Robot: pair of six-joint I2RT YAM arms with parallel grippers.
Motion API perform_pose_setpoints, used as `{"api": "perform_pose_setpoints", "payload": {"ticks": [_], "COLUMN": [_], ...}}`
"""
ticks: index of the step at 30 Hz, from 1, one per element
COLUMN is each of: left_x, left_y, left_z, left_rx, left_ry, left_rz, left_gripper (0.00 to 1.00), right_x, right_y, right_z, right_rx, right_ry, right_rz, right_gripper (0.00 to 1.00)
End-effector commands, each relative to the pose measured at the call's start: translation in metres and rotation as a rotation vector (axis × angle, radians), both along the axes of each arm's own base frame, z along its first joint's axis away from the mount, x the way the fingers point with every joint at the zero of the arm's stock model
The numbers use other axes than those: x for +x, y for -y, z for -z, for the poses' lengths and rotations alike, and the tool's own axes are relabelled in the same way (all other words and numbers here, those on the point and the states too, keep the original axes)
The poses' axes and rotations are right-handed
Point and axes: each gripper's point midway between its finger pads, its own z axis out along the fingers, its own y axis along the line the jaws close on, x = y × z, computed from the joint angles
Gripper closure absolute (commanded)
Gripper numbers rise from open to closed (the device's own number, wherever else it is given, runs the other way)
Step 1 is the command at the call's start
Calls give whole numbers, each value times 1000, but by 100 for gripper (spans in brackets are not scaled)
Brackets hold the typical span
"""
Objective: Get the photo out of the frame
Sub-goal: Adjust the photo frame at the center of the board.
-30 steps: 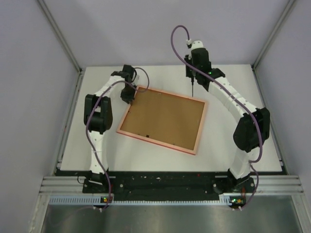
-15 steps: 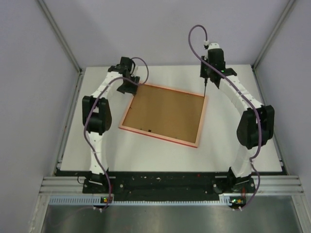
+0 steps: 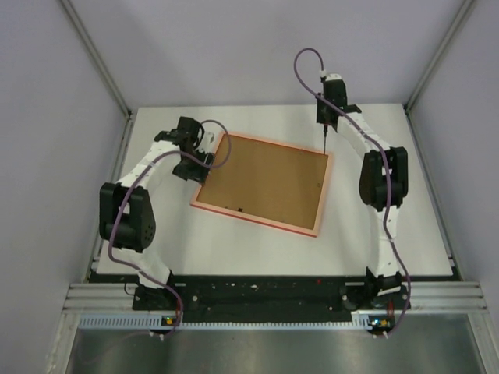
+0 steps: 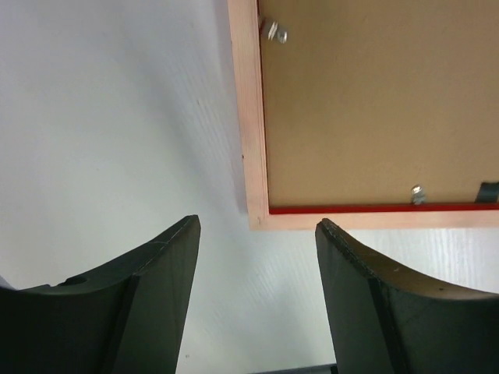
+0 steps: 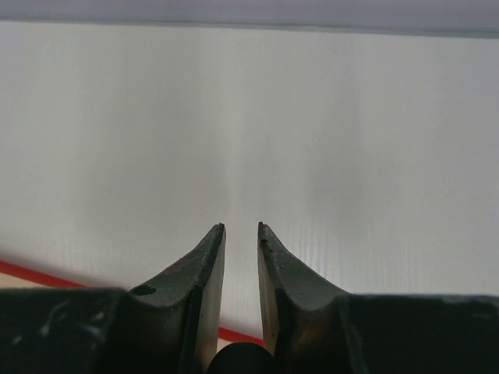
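Note:
The frame [image 3: 253, 220] lies face down on the white table, its pale pinkish rim around a brown backing board [image 3: 265, 183]. The photo is hidden under the board. My left gripper [image 3: 195, 158] hovers just outside the frame's near left corner. In the left wrist view the left gripper [image 4: 257, 226] is open and empty, with the frame corner [image 4: 249, 117] just ahead of the tips. My right gripper [image 3: 322, 146] points down at the far right corner. Seen from the right wrist, the right gripper [image 5: 241, 227] has its jaws almost together, holding a thin tool, above a red frame edge [image 5: 31, 274].
Small metal clips [image 4: 274, 31] hold the backing board [image 4: 374, 101] in the rim. Grey walls enclose the table [image 3: 390, 234] on three sides. Cables loop off both wrists.
My left gripper has opened and drawn back to the left off the frame's corner. The frame has turned slightly. The right arm has shifted right along the far edge, jaws unchanged.

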Motion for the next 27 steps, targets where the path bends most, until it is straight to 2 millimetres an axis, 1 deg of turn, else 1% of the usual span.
{"api": "perform_pose_setpoints", "payload": {"ticks": [1,2,6,9,14,17,19,22,27], "left_x": [-17,-20,-25,-22,-19,-15,-12,-9,0], "left_y": [-12,-13,-20,-27,-32,-36,-37,-41,-49], "left_z": [6,10,24,33,46,49,51,55,55], "left_rx": [41,45,79,125,157,182,192,220,271], "left_ry": [3,-7,-27,-32,-59,-57,-61,-70,-68], "left_rz": [0,-6,-19,-25,-31,-40,-47,-53,-81], "left_gripper": [33,33,34,34,35,35,35,36,37], "right_x": [34,38,48,55,61,61,59,55,46], "right_y": [5,5,11,18,27,31,29,26,19], "right_z": [-49,-52,-49,-41,-29,-28,-26,-18,-2], "right_rx": [-8,-9,-26,-73,-168,-198,-203,-200,-186], "right_ry": [162,179,219,243,253,251,245,218,176], "right_rz": [44,50,86,110,105,102,88,53,5], "right_gripper": [100,100,100,100,100,100,100,100,100]}}
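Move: The photo frame's near-left corner lies almost straight below the open left hand, about 9 cm down and 4 cm back; the frame's middle is some 27 cm to this hand's right and 4 cm ahead. From the right hand, which holds the screwdriver, the frame's far-right corner is roughly 7 cm back, 3 cm to the right and 10 cm below; the frame's middle is about 17 cm back and 24 cm to the left. The frame's near-left corner is what the left hand comes down to: first back and down, then left and farther down, about 7 cm lower in all, rolling its left side up some 15 degrees, its fingers still open by the left edge. The right hand, keeping the screwdriver gripped, carries on about 5 cm forward, away from the frame's far-right corner, drifting right, tipping up and rolling its left side down. ##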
